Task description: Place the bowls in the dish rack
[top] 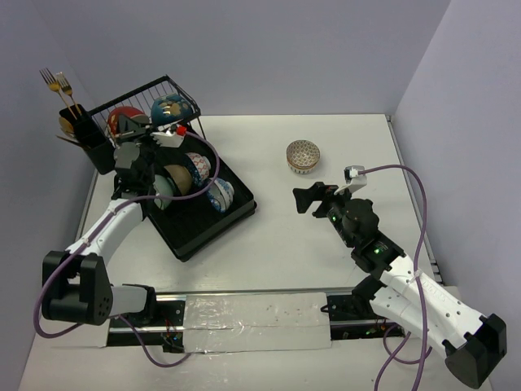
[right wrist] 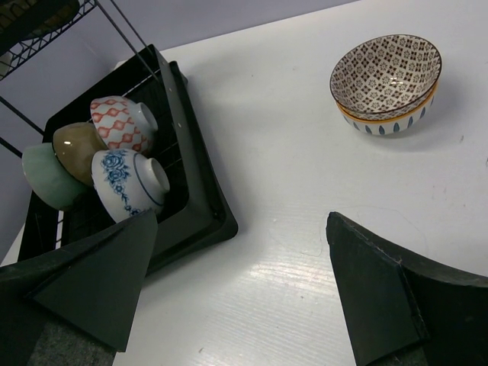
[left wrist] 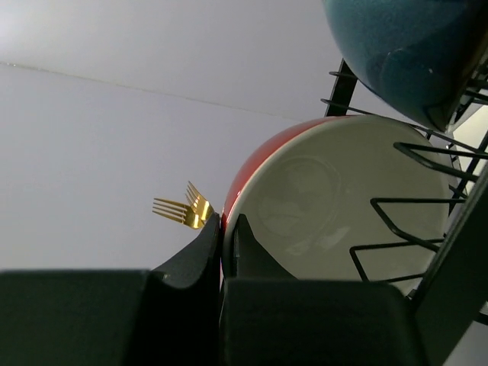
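The black dish rack [top: 238, 213] stands at the left of the table. In its wire upper tier my left gripper [top: 130, 126] is shut on the rim of a red bowl [left wrist: 335, 191] with a white inside. A teal bowl [left wrist: 404, 46] sits beside it in that tier. On the rack's lower tray lie a blue-flowered bowl [right wrist: 126, 183], a brown bowl [right wrist: 76, 141], a mint green bowl [right wrist: 42, 175] and a red-patterned bowl [right wrist: 118, 122]. Two stacked patterned bowls [right wrist: 385, 76] rest on the table right of the rack. My right gripper [right wrist: 242, 221] hovers open over bare table near that stack, holding nothing.
A black utensil cup [top: 88, 138] with gold forks [left wrist: 185, 210] hangs at the rack's far left corner. Grey walls close in the back and right sides. A taped strip [top: 252, 314] runs between the arm bases at the near edge.
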{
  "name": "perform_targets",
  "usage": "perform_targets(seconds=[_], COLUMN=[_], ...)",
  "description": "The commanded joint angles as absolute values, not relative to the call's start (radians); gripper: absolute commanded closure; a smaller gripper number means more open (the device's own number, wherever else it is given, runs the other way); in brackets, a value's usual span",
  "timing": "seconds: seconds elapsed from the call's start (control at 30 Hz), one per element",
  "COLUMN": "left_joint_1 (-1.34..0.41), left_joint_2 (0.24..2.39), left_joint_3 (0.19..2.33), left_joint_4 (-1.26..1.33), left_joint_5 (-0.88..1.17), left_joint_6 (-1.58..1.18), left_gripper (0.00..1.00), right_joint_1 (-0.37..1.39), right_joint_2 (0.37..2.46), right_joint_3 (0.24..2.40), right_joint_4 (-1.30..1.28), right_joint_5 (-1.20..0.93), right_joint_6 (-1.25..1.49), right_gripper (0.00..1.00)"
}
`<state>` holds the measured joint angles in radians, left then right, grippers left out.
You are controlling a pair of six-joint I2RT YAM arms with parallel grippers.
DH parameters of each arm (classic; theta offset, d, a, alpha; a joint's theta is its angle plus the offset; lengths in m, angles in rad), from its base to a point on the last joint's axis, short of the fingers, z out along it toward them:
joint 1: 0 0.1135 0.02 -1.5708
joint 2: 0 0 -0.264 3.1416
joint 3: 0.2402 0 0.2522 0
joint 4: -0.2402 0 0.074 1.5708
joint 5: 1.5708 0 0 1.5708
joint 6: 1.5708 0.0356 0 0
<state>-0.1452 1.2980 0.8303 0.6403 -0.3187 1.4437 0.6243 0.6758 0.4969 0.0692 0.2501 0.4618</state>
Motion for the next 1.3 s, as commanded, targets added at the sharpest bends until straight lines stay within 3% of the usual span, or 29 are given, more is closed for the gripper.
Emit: perform_targets(seconds=[0.0,0.4,0.7,0.9,1.13,1.27], left_joint_1=[-0.15,-0.153,-0.156,-0.17,-0.183,-0.193], left_joint_2=[1.235,1.148,1.105,1.083,1.068,1.051], left_joint_3=[0.812,0.749,0.693,0.652,0.661,0.657], left_joint_4=[0.747,0.686,0.618,0.589,0.525,0.497], left_joint_5=[-0.304,-0.275,-0.245,-0.252,-0.249,-0.249], left_joint_6=[1.44,1.454,1.506,1.513,1.503,1.499], left_gripper=[0.97,0.94,0.85,0.75,0.74,0.68], right_joint_1=[0.63,0.63,0.629,0.63,0.629,0.63], right_joint_2=[0.664,0.657,0.615,0.617,0.617,0.617], right_joint_3=[0.485,0.486,0.476,0.472,0.471,0.471], right_joint_4=[0.13,0.13,0.126,0.13,0.13,0.13], right_joint_5=[0.262,0.252,0.281,0.276,0.281,0.284], right_joint_6=[0.457,0.466,0.465,0.469,0.471,0.471], right_gripper=[0.01,0.02,0.02,0.02,0.02,0.02])
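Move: My left hand still holds the red bowl by its upper rim on the dish rack's top shelf. The bowl's middle lies about 3 cm ahead, 1 cm to the right and 5 cm below my fingers. The blue bowl sits about 12 cm right, 6 cm ahead and 5 cm lower; the utensil holder about 9 cm left, 2 cm back and 10 cm lower. From my open right hand the red bowl is about 45 cm left, 19 cm ahead and 6 cm higher. With the rim still pinched, I draw my left hand about 2 cm straight back towards me, bringing the red bowl back on the shelf, then ease my fingers open to roughly a quarter while I keep backing another 2 cm, drifting a little right and sinking about 2.5 cm. The opened tips end on either side of the rim. ##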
